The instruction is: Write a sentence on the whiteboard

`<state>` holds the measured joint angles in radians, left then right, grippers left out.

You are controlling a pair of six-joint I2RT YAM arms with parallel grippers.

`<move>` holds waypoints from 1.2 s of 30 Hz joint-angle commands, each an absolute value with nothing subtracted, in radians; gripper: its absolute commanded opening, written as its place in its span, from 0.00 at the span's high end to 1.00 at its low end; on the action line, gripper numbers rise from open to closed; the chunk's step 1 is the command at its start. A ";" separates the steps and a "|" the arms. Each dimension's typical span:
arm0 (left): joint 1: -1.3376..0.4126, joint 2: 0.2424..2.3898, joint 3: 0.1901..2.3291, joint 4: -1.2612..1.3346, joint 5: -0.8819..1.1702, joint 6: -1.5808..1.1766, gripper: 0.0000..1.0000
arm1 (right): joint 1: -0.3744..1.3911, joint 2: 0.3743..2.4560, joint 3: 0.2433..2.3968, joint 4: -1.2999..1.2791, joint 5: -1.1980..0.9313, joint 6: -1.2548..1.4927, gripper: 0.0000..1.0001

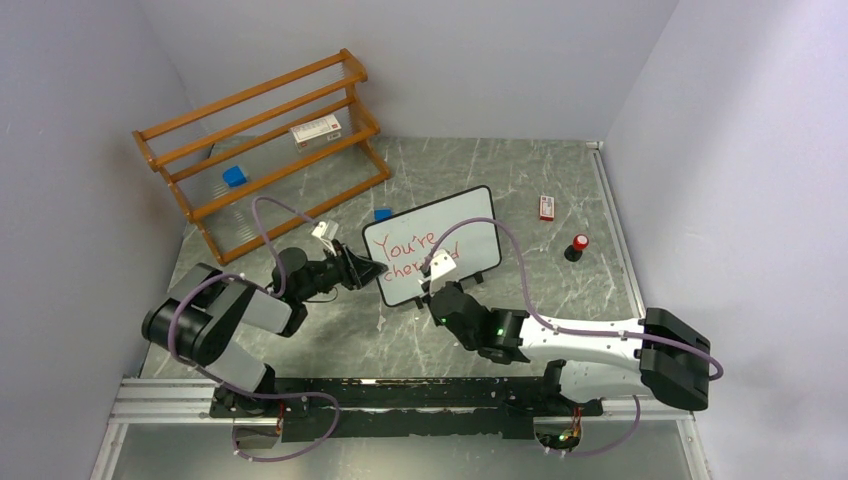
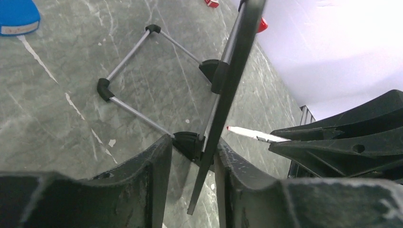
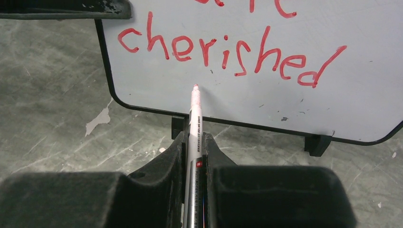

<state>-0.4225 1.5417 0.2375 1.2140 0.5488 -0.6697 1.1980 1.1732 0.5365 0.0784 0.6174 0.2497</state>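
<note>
The whiteboard (image 1: 445, 228) stands upright on small black feet at the table's middle. Red lettering reads "You're" (image 1: 412, 243) with "cherished" (image 3: 223, 52) below it; no third line shows. My left gripper (image 1: 368, 268) is closing around the board's left edge (image 2: 233, 71) and corner foot (image 2: 187, 142). My right gripper (image 1: 440, 278) is shut on a white marker (image 3: 195, 118). The marker's red tip (image 3: 195, 88) sits at the board's surface just under "cherished", near the lower left. The marker also shows in the left wrist view (image 2: 252, 134).
A wooden rack (image 1: 260, 140) stands at the back left with a white box (image 1: 315, 130) and a blue block (image 1: 234, 176). A small blue piece (image 1: 382, 213) lies behind the board. A red-white box (image 1: 546, 207) and a red-topped cap (image 1: 577, 246) lie to the right.
</note>
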 commanded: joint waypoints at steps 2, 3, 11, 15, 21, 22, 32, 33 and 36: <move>-0.410 1.624 0.251 1.464 0.611 -0.679 0.68 | 1.224 1.182 0.547 0.103 0.656 0.271 1.00; -0.409 1.642 0.253 1.484 0.622 -0.681 0.71 | 1.228 1.185 0.554 0.089 0.664 0.273 1.00; -0.392 1.726 0.242 1.604 0.670 -0.699 0.95 | 1.242 1.218 0.594 -0.033 0.728 0.338 1.00; -0.385 1.698 0.242 1.550 0.670 -0.664 0.95 | 1.244 1.216 0.594 -0.044 0.753 0.345 1.00; -0.384 1.635 0.246 1.436 0.656 -0.606 0.95 | 1.243 1.238 0.599 -0.022 0.752 0.337 1.00; -0.384 1.629 0.249 1.422 0.657 -0.601 0.95 | 1.243 1.244 0.600 -0.016 0.750 0.335 1.00; -0.383 1.618 0.259 1.372 0.670 -0.574 0.95 | 1.243 1.267 0.607 0.032 0.742 0.321 1.00; -0.383 1.628 0.257 1.383 0.672 -0.577 0.95 | 1.243 1.269 0.609 0.034 0.741 0.321 1.00; -0.382 1.656 0.249 1.427 0.677 -0.593 0.95 | 1.243 1.274 0.611 0.042 0.742 0.320 1.00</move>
<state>-0.3958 1.6257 0.2550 1.3434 0.6811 -0.6098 1.2385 1.2671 0.5819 -0.0044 0.7155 0.3164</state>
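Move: The whiteboard's left edge stands right between the left hand's parted fingers, practically at the hand point. From that hand the blue box lies about 15 cm ahead, level sideways, 10 cm below. The blank strip under "cherished" is roughly 5 cm ahead of the right hand, 2 cm left and 2 cm below; from this hand, "cherished" is centred some 7 cm ahead, level sideways, 1 cm higher, and "You're" about 10 cm ahead, 4 cm left, 4 cm up. The whiteboard's left edge is pinched as the left fingers close on it early, while that hand shifts about 1 cm to the right and swings slightly clockwise; it then keeps hold, tilting its fingertips up a few degrees. The right hand, still gripping the marker, sinks about 2 cm with a slight roll, carrying the tip down the blank strip towards the lower rim; contact with the board can't be made out. ##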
